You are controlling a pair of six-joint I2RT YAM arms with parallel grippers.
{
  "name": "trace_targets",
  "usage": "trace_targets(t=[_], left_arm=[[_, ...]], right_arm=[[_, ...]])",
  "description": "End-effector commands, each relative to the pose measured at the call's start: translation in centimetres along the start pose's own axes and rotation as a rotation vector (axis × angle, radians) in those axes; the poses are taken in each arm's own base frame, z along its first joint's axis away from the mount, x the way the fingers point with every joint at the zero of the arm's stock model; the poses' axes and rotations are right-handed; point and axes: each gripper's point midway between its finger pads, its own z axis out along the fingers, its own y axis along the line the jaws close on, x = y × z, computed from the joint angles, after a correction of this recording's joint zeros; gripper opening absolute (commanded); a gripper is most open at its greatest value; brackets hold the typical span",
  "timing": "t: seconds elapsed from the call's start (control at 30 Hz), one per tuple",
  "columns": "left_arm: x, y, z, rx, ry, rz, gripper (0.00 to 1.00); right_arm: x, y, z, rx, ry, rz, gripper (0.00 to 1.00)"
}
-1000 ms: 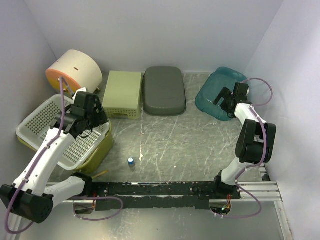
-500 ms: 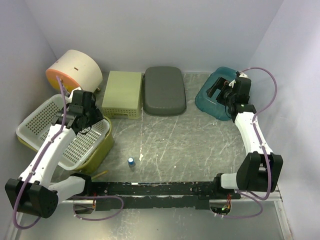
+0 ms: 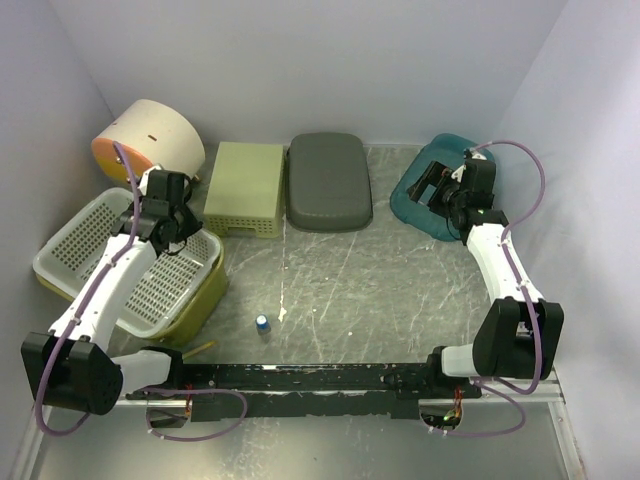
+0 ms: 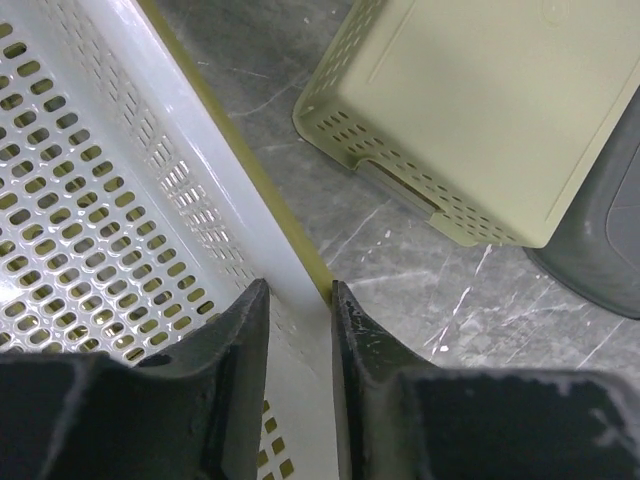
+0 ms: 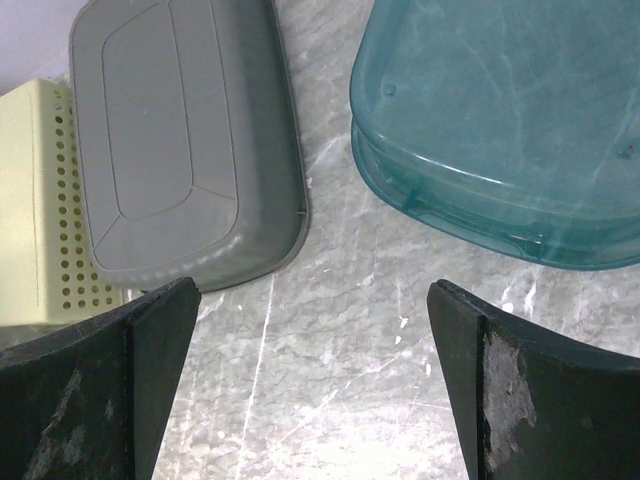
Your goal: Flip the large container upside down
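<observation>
The large container [image 3: 90, 240] is a white perforated basket lying tilted inside an olive-yellow tub [image 3: 205, 295] at the left. My left gripper [image 3: 178, 228] sits at its far right rim. In the left wrist view the gripper [image 4: 295, 290] has its jaws drawn in close on both sides of the white rim [image 4: 230, 180], which fills the gap between them. The tub's olive edge [image 4: 262, 190] runs under the right finger. My right gripper [image 3: 435, 185] hovers at the back right, wide open [image 5: 312, 290], with only table between its fingers.
A teal tub [image 5: 500, 100] lies under the right gripper. A grey tub [image 3: 328, 180] and a pale green perforated basket [image 3: 245, 187] lie upside down at the back. A cream and orange drum [image 3: 150, 140] stands back left. A small blue-capped bottle [image 3: 261, 323] is near the front.
My left gripper slid back along the basket's right rim and its jaws narrowed onto it. The right arm stretched out over the teal tub and stayed wide open.
</observation>
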Motion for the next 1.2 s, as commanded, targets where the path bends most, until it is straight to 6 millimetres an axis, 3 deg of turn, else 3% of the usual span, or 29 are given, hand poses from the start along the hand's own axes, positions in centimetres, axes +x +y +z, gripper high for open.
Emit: trace_targets(t=[0.0,0.17,0.47,0.7,0.87,1.0,1.17], left_arm=[[-0.8,0.4,-0.4,0.001,-0.022,-0.005,0.27],[-1.9,-0.2,-2.6,0.047,-0.049,-0.013,0.07],[-5.8,-3.6,-10.5,0.273,-0.125,-0.014,0.07],[-7.8,-9.8,-16.5,0.588,-0.102,0.130,0.07],[-9.0,-12.0,-20.5,0.673,-0.154,0.192,0.07],[-8.4,-14.1,-21.5,0.776,-0.125,0.239,0.07],[-5.9,-16.3,-20.4,0.798,-0.076,0.293,0.07]], right_arm=[[-0.4,0.8,-0.3,-0.029,-0.011,-0.004,1.00],[-0.5,0.9,-0.3,-0.032,-0.009,-0.003,1.00],[-0.2,1.2,-0.1,-0.056,-0.004,0.013,1.00],[-0.9,2.2,-0.9,-0.091,-0.019,0.027,1.00],[-1.6,4.6,-2.0,-0.193,-0.025,0.061,1.00],[-2.0,7.1,-3.1,-0.289,-0.031,0.080,1.00],[-1.7,11.3,-4.3,-0.418,-0.003,0.038,1.00]])
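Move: My left fingers already straddle the far rim of the white basket near its right corner; the basket's middle is about 12 cm to the left, 6 cm back and 6 cm below. The green tub under it is centred some 7 cm back, 11 cm left. The green box stands about 12 cm ahead and 12 cm right, the round drum roughly 19 cm ahead and 9 cm left. From my right hand the basket lies some 60 cm left and 14 cm back. With the basket rim pinched in my left fingers, I pull up, slowly at first and then fast, about 24 cm in all, veering right some 11 cm and a little back from mid-climb. The wrist tips up and swings clockwise some 35 degrees; the fingers come off the rim and close almost shut, empty. Late on, my open, empty right hand sets off about 5 cm left and up. ##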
